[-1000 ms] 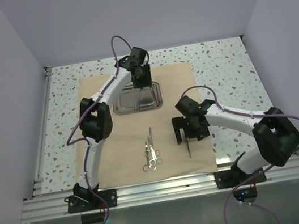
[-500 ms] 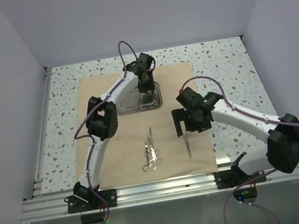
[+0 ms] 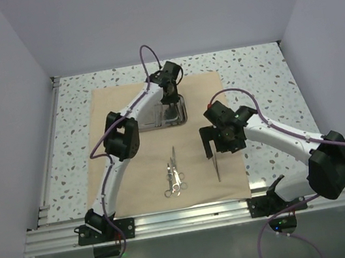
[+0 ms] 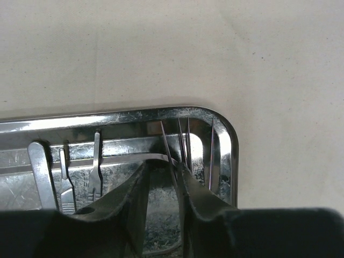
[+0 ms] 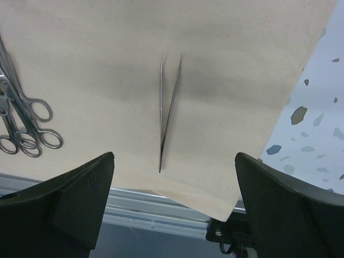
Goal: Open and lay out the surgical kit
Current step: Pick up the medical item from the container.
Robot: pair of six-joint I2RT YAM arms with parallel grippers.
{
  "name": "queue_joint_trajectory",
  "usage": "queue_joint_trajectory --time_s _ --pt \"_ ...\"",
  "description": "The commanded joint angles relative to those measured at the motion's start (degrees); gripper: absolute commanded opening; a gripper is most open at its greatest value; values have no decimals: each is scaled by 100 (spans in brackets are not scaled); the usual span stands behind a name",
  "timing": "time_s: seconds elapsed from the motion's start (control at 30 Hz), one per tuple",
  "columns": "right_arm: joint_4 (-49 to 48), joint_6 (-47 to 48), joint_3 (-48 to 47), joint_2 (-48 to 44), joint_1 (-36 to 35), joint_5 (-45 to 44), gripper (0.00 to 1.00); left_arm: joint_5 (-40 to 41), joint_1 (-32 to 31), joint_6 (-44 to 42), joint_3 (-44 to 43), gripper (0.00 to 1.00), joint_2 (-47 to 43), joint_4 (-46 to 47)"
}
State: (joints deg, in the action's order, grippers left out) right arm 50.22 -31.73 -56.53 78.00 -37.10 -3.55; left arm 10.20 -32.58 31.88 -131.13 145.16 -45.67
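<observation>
The tan cloth (image 3: 133, 169) lies spread flat on the table. The steel tray (image 3: 147, 118) sits on its far half, also in the left wrist view (image 4: 107, 115), with several thin instruments (image 4: 95, 169) inside. My left gripper (image 3: 169, 103) is down in the tray's right end (image 4: 162, 167). Its fingers (image 4: 134, 193) stand a narrow gap apart around a thin silver rod (image 4: 171, 156). My right gripper (image 3: 218, 142) hangs wide open and empty (image 5: 173, 159) above tweezers (image 5: 169, 107) lying on the cloth (image 3: 218, 169). Ring-handled scissors and forceps (image 3: 174, 176) lie mid-cloth (image 5: 24, 121).
The speckled table (image 3: 264, 80) surrounds the cloth. An aluminium rail (image 3: 193, 215) runs along the near edge, just past the cloth's front right corner (image 5: 231, 201). Walls close in the left, right and back.
My left gripper has lowered into the tray's right end. My right gripper has drawn back a little from the tweezers, which stay on the cloth.
</observation>
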Motion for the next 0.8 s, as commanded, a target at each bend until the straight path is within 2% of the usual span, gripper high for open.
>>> queue_joint_trajectory --time_s 0.0,0.17,0.27,0.37,0.53,0.63,0.77 --pt "111 131 -183 -13 1 -128 98 377 -38 -120 -141 29 355 -337" --pt "76 149 -174 14 28 -137 98 632 -38 -226 -106 14 399 -486" --pt "76 167 -174 31 36 -128 98 642 -29 -235 -79 10 399 -522" --pt "32 184 -183 49 36 -102 98 572 -29 -270 -79 0 373 -531" --pt "93 211 -332 84 28 -198 98 466 -29 -358 -70 0 -5 -434" --pt "234 184 -586 75 36 -600 98 422 -38 -244 -44 0 -505 -451" --pt "410 114 -1182 -12 168 -1164 98 264 -292 151 657 0 -1549 -382"
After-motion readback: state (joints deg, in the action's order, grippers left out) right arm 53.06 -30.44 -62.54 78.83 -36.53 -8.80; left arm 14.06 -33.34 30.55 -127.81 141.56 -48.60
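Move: The nearer tweezers in the tray, the medical item to pick up, already lie between the left hand's half-open fingers, at fingertip height, their middle about 1 cm back and 1 cm to the right. The second tweezers lie roughly 2 cm to the right of them; the knife handles lie about 6 cm left of the hand and 2 cm back, at the same height. From the right hand the wanted tweezers are some 28 cm ahead, 11 cm left and 6 cm lower. The left hand shuts its fingers fully on the nearer tweezers while easing about 1 cm to the left, its left side rolling up some 5 degrees, then keeps its pinch and draws back about 2 cm towards the tray's near side, just starting to rise by 1 cm. The right hand, empty and wide open, waits over the tweezers already laid on the cloth, then late on sets off forward and up, about 2.5 cm each way. ##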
